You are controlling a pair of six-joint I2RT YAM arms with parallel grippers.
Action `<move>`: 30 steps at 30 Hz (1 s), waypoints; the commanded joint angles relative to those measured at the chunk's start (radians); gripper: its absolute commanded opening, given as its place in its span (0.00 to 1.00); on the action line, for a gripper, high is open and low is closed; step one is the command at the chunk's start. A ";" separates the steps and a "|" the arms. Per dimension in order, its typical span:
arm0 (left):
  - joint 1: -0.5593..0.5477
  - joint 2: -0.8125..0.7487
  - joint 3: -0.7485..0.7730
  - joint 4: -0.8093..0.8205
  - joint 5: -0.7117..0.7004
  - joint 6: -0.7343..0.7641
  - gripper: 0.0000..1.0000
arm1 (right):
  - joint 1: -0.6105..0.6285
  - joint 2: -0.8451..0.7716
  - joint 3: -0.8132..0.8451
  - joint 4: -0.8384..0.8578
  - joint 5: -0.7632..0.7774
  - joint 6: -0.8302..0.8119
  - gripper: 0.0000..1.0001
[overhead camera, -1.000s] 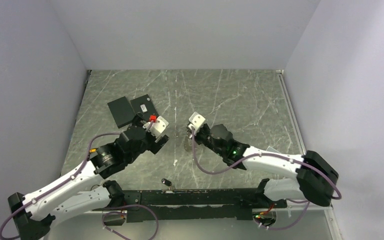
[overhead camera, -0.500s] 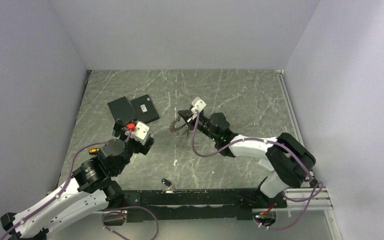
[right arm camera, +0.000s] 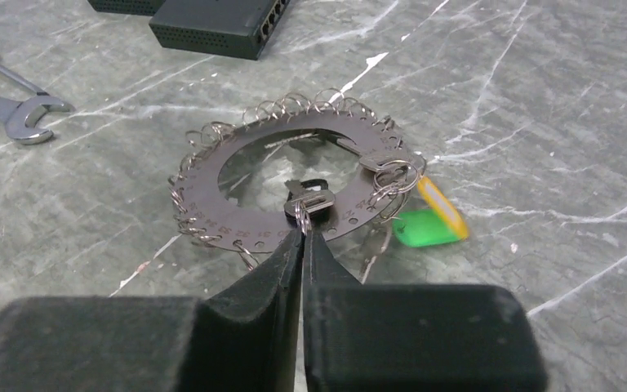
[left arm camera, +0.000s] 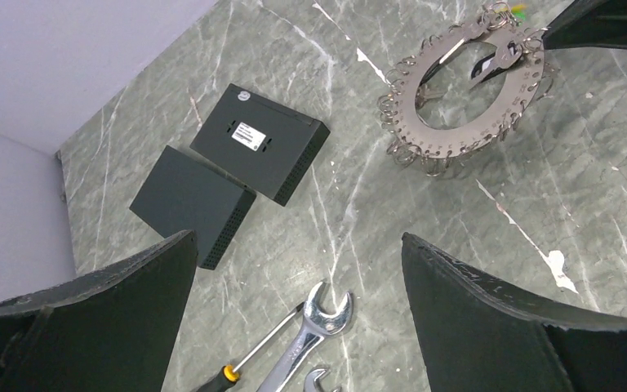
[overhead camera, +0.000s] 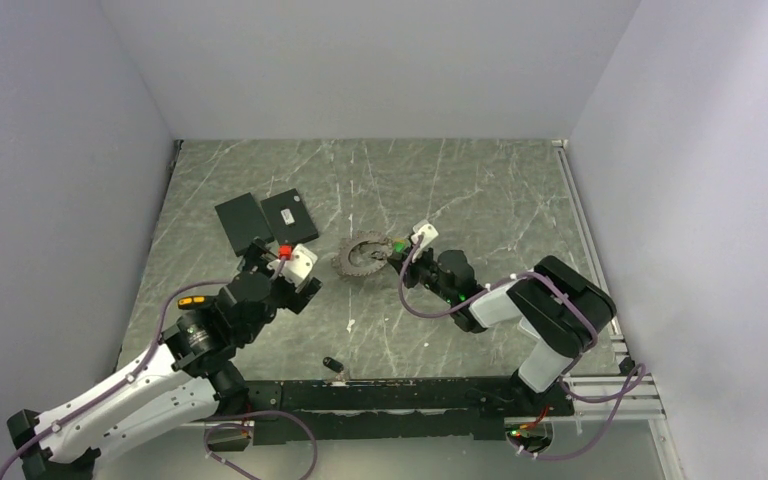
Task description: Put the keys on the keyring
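Observation:
The keyring (overhead camera: 348, 265) is a flat grey ring plate edged with many small split rings. It is held low over the marble table (overhead camera: 480, 190) with a green tag (right arm camera: 424, 229) and a yellow tag (right arm camera: 441, 204). In the right wrist view, my right gripper (right arm camera: 302, 233) is shut on one split ring at the plate's (right arm camera: 204, 196) near edge. A black-headed key (right arm camera: 310, 196) hangs on that split ring. Another key (overhead camera: 332, 364) lies loose near the table's front edge. My left gripper (left arm camera: 296, 245) stands open and empty, left of the plate (left arm camera: 415, 90).
Two flat black boxes (left arm camera: 257, 151) (left arm camera: 188, 200) lie at the back left. Two wrenches (left arm camera: 318, 318) and a yellow-collared screwdriver (left arm camera: 249, 359) lie under the left gripper. Grey walls close in the table on three sides.
The right gripper has carried the keyring toward the centre and lowered it close to the table, and still holds it. The left arm stayed roughly in place.

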 commanded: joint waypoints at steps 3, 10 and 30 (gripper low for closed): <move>-0.001 -0.018 0.028 0.023 -0.001 -0.023 0.99 | 0.002 -0.065 0.017 -0.004 0.049 -0.023 0.30; -0.001 0.005 0.032 0.023 -0.006 -0.035 0.99 | 0.002 -0.174 0.007 -0.116 0.147 -0.018 1.00; 0.015 0.058 0.093 -0.028 -0.075 -0.174 1.00 | 0.001 -0.711 0.183 -0.538 0.264 0.213 1.00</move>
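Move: The keyring still hangs partly from the right fingers, which pinch a key's small loop at its near edge; the keyring's middle is about 5 cm to that hand's left, 2 cm farther out and 4 cm lower. The green tag is some 4 cm ahead and 2 cm right; the nearer black box roughly 11 cm ahead and 21 cm left. From the idle left hand, the keyring is about 10 cm ahead, 14 cm right and 17 cm below. The keyring is let go: the right fingers spread from nearly shut to wide open, giving up the key's loop as the hand eases a little right and up. Then, still open, the hand climbs fast and away, some 21 cm up and 5 cm right in all, tipping up a little, rolling its left side up and swinging roughly 15 degrees clockwise. ##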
